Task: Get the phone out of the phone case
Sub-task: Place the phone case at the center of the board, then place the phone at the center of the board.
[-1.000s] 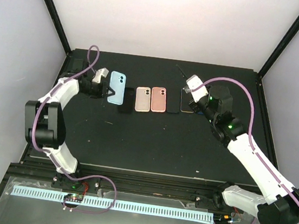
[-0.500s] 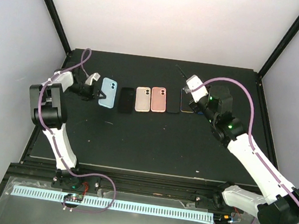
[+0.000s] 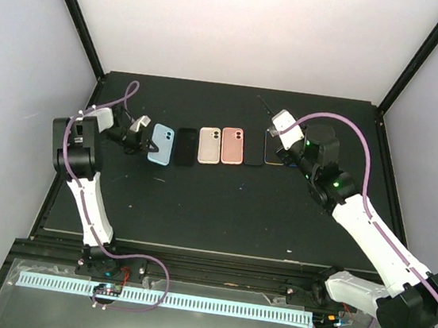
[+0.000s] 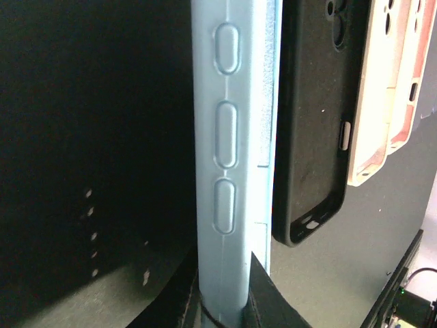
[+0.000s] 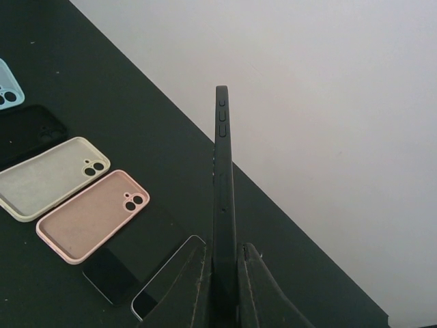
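My left gripper (image 3: 141,134) is shut on the long side of a light blue phone case (image 3: 161,143) at the left of the row; the left wrist view shows the case (image 4: 229,171) edge-on between my fingers (image 4: 179,294). Whether a phone sits inside it I cannot tell. My right gripper (image 3: 277,123) is shut on a thin black phone (image 3: 265,104), held on edge above the table's back. In the right wrist view the phone (image 5: 224,178) stands upright between the jaws of the gripper (image 5: 224,287).
Lying in a row on the black table (image 3: 222,204) are a black case (image 3: 185,146), a cream case (image 3: 209,145), a pink case (image 3: 232,146), a dark phone (image 3: 252,150) and a light-rimmed phone (image 3: 273,148). White walls close in the back and sides.
The left arm folded back towards the left edge, carrying the blue case left and nearer, then a little right beside the black case. The right arm has not moved.
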Tool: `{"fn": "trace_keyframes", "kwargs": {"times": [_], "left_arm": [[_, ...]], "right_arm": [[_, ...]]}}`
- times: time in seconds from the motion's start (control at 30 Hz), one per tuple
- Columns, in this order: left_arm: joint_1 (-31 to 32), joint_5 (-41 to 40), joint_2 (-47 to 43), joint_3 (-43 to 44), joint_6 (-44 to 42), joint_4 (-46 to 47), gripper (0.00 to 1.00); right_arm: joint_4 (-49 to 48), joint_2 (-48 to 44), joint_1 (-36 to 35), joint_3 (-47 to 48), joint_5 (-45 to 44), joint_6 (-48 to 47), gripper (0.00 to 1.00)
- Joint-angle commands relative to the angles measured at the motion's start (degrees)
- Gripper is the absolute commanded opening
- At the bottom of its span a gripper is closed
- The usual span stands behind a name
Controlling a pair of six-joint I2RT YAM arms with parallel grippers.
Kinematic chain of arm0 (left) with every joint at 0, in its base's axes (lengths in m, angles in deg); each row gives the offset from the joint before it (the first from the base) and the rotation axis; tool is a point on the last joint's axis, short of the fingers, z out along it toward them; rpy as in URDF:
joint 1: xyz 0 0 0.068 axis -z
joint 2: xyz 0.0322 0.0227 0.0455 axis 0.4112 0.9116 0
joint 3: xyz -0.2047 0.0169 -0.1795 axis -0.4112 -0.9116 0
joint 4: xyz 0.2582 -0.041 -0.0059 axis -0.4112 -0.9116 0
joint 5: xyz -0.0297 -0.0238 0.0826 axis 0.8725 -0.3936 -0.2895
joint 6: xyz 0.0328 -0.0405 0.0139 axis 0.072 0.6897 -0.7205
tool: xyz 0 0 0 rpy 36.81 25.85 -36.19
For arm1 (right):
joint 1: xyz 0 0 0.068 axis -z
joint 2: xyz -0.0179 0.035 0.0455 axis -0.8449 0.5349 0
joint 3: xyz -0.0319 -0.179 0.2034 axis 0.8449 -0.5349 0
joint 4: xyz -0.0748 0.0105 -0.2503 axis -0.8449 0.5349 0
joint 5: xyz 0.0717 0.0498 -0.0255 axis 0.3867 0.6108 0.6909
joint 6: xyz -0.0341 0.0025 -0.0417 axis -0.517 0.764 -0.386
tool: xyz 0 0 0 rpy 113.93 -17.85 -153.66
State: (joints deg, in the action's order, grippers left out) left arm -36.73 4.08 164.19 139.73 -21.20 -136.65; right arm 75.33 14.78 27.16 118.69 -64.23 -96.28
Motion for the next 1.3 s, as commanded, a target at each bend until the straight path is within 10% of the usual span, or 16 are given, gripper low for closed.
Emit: {"fn": "trace_keyframes", "kwargs": {"times": [0.0, 0.23, 0.53, 0.77, 1.27], "left_arm": [[2.72, -0.04, 2.12, 3.34, 1.22, 1.26, 0.02], [3.74, -3.31, 2.36, 3.24, 4.97, 4.2, 0.04], [3.75, -11.38, -5.23, -0.87, 7.21, 6.15, 0.63], [3.58, -14.64, -16.84, -4.17, 9.42, 8.88, 0.84], [12.55, -3.28, -33.7, 6.24, 21.24, 15.52, 0.96]], "right_arm": [[-3.17, 0.25, 0.15, 1.88, 0.26, -0.02, 0.01], [-3.02, 0.58, 0.19, 2.26, 0.48, 0.01, 0.01], [-3.98, 1.21, 0.18, 3.09, 1.13, -0.35, 0.01], [-8.91, 0.8, 0.17, 2.48, 1.28, -2.88, 0.01], [-26.37, 2.18, 0.12, 0.93, 1.3, -20.1, 0.01]]}}
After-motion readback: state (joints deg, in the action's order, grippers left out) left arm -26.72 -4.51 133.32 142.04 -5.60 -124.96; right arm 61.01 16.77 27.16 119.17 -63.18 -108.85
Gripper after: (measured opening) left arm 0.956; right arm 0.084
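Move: The left hand still grips the left long edge of the light-blue phone case, whose middle is about 3 cm to its right, 2 ahead and 2 below. The spot for the case is about 5 cm right and 1 ahead, at board height. Next to that spot lies the black case, roughly 12 cm right of the hand and 2 ahead; the cream case is 21 right and 3 ahead. From the right hand, the blue case is some 41 cm left, 7 ahead and 29 below. Rightward and a touch forward, about 2 cm and low over the board, the left hand brings the pinched blue case towards the black one. The fingers then open wide, dipping slightly and easing back left to let go, and the hand climbs some 23 cm, finally swinging right as the wrist tips up about 35 degrees. The right hand keeps its dark slab pinched, rising about 6 cm late and tilting upward. ##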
